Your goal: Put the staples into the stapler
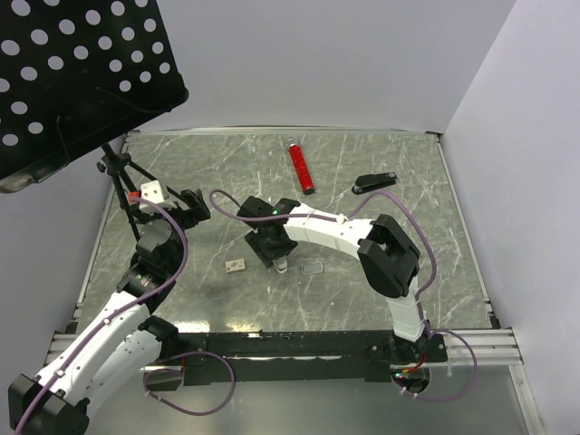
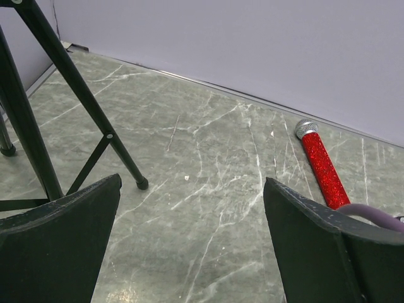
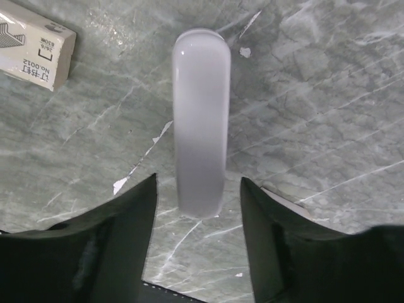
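The black stapler (image 1: 373,183) lies at the far right of the table, away from both grippers. The staples (image 1: 313,268), a small silver-grey strip, lie flat just right of my right gripper (image 1: 276,258). In the right wrist view my right gripper (image 3: 199,180) is open, with a blurred pale grey rounded bar (image 3: 201,120) standing between its fingers, a gap on each side. A pale sliver by the right finger (image 3: 297,205) may be the staples. My left gripper (image 1: 198,204) is open and empty above the table's left side (image 2: 192,182).
A beige box piece (image 1: 235,265) lies left of my right gripper and shows in the right wrist view (image 3: 35,53). A red glitter microphone (image 1: 301,168) lies at the back middle, also in the left wrist view (image 2: 323,167). A black tripod (image 2: 95,120) and a perforated stand (image 1: 72,72) are at the left.
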Robot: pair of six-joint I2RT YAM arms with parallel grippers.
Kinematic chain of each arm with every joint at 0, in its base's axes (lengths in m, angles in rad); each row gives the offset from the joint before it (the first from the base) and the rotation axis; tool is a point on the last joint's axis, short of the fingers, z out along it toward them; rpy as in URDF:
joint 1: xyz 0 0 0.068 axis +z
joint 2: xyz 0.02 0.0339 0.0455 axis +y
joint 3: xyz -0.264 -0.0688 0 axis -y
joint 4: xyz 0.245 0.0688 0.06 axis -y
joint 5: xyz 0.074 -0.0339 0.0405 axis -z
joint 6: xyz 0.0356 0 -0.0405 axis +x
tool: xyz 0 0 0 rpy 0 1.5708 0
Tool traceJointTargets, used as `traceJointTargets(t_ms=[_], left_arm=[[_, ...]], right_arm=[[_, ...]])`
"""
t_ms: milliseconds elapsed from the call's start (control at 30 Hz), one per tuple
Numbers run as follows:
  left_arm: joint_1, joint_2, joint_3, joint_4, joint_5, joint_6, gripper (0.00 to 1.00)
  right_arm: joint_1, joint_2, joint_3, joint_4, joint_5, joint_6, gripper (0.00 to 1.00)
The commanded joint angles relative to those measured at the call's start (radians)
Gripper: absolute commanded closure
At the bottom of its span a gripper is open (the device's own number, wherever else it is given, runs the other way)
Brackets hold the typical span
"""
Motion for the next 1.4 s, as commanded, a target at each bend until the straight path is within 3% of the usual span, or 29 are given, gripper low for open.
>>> traceJointTargets(t_ms=[0,167,367,433,500,600,767,1133,1267,1367], left_arm=[[0.005,-0.016,0.016,0.04,0.014,-0.011,0.01],[0.007,-0.019,0.016,0.04,0.012,-0.008,0.01],[0.009,-0.026,0.016,0.04,0.011,-0.005,0.01],[0.01,-0.026,0.016,0.039,0.008,-0.004,0.01],[0.01,-0.029,0.016,0.039,0.005,-0.002,0.01],[0.012,-0.028,0.016,0.04,0.008,-0.002,0.01],[0.018,-0.023,0.017,0.04,0.014,-0.002,0.0],[0.025,-0.04,0.023,0.036,0.04,-0.005,0.0],[0.025,-0.052,0.023,0.04,0.049,-0.007,0.0],[0.025,-0.063,0.022,0.043,0.049,-0.005,0.01]], right_arm=[[-0.01,0.026,0.059,-0.016,-0.001,-0.005,0.36],[-0.026,0.058,0.066,-0.007,-0.019,-0.007,0.38],[-0.048,0.073,0.076,0.004,-0.05,-0.007,0.51],[-0.05,0.064,0.077,0.007,-0.039,-0.007,0.59],[-0.063,0.035,0.071,0.013,-0.035,-0.007,0.68],[-0.102,-0.019,0.054,0.024,-0.038,-0.002,0.73],[-0.203,-0.158,0.01,0.024,-0.022,-0.004,0.74],[-0.722,-0.428,-0.366,0.128,-0.039,-0.028,0.7],[-0.955,-0.441,-0.423,0.156,-0.042,-0.035,0.69],[-1.049,-0.407,-0.437,0.193,-0.065,-0.018,0.69]])
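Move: The white stapler lies right under the open right fingers, its middle about 2 cm ahead, 1 cm to the left and 3 cm below. The staple box is roughly 11 cm left and 3 cm back of that hand, the small clear staple pack some 10 cm right and 3 cm back, and the black stapler about 20 cm ahead and 26 cm right. From the left hand the white stapler is roughly 19 cm right, 4 cm back and well below, some 23 cm. Lower the right gripper about 2 cm, easing slightly forward, and shut the fingers on the sides of the white stapler near its rear end. Then lift it clear and sweep it quickly to the right, some 33 cm, arcing forward past the black stapler's near side while turning the hand about 50 degrees clockwise. Sink again towards the table over the last stretch, keeping the grip. ##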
